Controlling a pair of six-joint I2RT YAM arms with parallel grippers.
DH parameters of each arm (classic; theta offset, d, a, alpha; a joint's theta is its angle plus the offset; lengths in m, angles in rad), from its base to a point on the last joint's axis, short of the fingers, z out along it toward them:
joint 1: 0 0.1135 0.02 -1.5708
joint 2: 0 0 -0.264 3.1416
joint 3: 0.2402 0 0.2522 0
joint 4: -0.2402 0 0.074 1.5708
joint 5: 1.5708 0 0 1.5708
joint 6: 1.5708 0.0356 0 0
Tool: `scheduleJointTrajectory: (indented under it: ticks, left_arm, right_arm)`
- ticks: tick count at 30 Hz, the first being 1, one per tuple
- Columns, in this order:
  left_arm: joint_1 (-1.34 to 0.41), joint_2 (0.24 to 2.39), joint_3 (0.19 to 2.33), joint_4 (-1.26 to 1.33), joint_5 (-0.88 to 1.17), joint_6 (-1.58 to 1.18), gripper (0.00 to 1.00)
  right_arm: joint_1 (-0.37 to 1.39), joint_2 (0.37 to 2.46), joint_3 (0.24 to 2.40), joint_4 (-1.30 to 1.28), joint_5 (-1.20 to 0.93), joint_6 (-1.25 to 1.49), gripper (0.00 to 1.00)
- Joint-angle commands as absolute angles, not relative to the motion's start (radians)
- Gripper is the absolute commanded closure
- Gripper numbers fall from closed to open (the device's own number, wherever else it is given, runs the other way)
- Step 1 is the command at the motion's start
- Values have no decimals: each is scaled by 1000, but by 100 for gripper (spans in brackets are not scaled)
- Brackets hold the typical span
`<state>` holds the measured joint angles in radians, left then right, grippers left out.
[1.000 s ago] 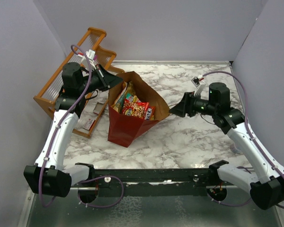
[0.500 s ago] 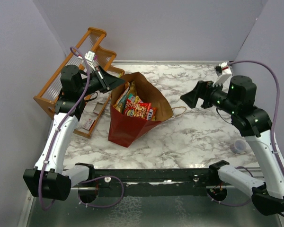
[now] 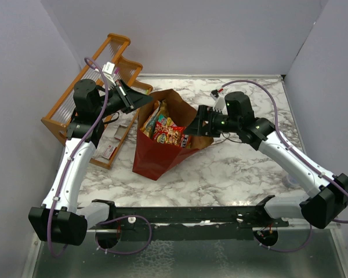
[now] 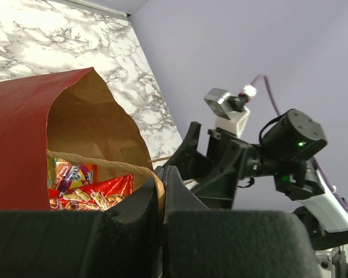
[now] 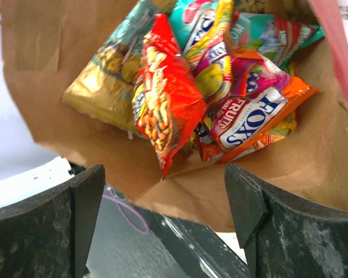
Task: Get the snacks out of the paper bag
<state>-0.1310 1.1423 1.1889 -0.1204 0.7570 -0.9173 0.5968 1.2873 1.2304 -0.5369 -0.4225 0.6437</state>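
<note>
The red paper bag [image 3: 156, 156] stands tilted on the marble table, mouth open, brown inside [image 5: 180, 179]. My left gripper [image 3: 144, 99] is shut on the bag's far left rim [image 4: 153, 179] and holds it open. The snacks fill the bag: a red packet [image 5: 162, 104], an orange Fox's packet [image 5: 252, 119], a yellow packet [image 5: 104, 81] and teal ones [image 5: 278, 29]. They also show in the top view [image 3: 165, 132]. My right gripper [image 3: 196, 123] is open and empty at the bag's right rim, its fingers [image 5: 249, 200] wide apart just above the snacks.
A wooden rack [image 3: 98, 81] stands at the far left behind the bag, with small items [image 3: 110, 149] at its foot. The enclosure walls close in the left, back and right sides.
My right arm swung out to the right, then came back left and down to the bag's mouth. The left gripper kept its hold on the rim.
</note>
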Motion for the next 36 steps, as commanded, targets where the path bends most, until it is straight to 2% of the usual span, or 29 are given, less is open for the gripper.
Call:
scheduleJointTrajectory:
  ticks: [1,11,18,24,27,31,34,36]
  left_arm:
    - [-127,1113,1217,-54,803,-936,100]
    - [-128,1095,1187,-16,810,-965,100]
    - [-127,1077,1176,-5,822,-975,100]
    - [-127,1078,1187,-9,828,-969,100]
    - [-127,1081,1207,-51,817,-930,100]
    - [-127,1081,1251,-151,773,-839,100]
    - [-128,1082,1290,-233,718,-754,100]
    - [-127,1090,1322,-285,683,-695,100]
  right_arm:
    - [597,1296,1138,-312,-401,841,19]
    - [694,1415,1125,-204,-357,940,22]
    - [720,1463,1104,-168,-313,979,31]
    - [729,1464,1089,-153,-283,981,48]
    - [729,1461,1096,-162,-257,965,73]
    - [729,1447,1116,-146,-266,956,92]
    - [729,1436,1142,-137,-276,954,99]
    - [729,1421,1154,-112,-285,954,99]
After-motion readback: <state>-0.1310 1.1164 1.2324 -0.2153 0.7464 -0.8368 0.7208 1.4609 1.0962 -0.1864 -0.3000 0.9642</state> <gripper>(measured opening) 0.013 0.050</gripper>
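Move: The red snack packet stands in the paper bag about 8 cm to the right gripper's left, 3 cm ahead and 8 cm below. The fruit-sweets packet lies about 3 cm right of the red packet, 2 cm farther out and 5 cm deeper. The gold packet is some 5 cm left of the red one and 3 cm farther out. From the left gripper, which already holds the bag's left rim, the red packet is roughly 9 cm right, 3 cm back and 10 cm below. Bring the open right gripper left and down into the bag's mouth, about 6 cm each way and 2 cm forward, rolling the wrist some 15 degrees. Once it is over the near end of the red packet, sink the last bit and shut the fingers to pinch that end. Keep the left gripper shut on the bag's rim, letting it ease back only about 1 cm. ##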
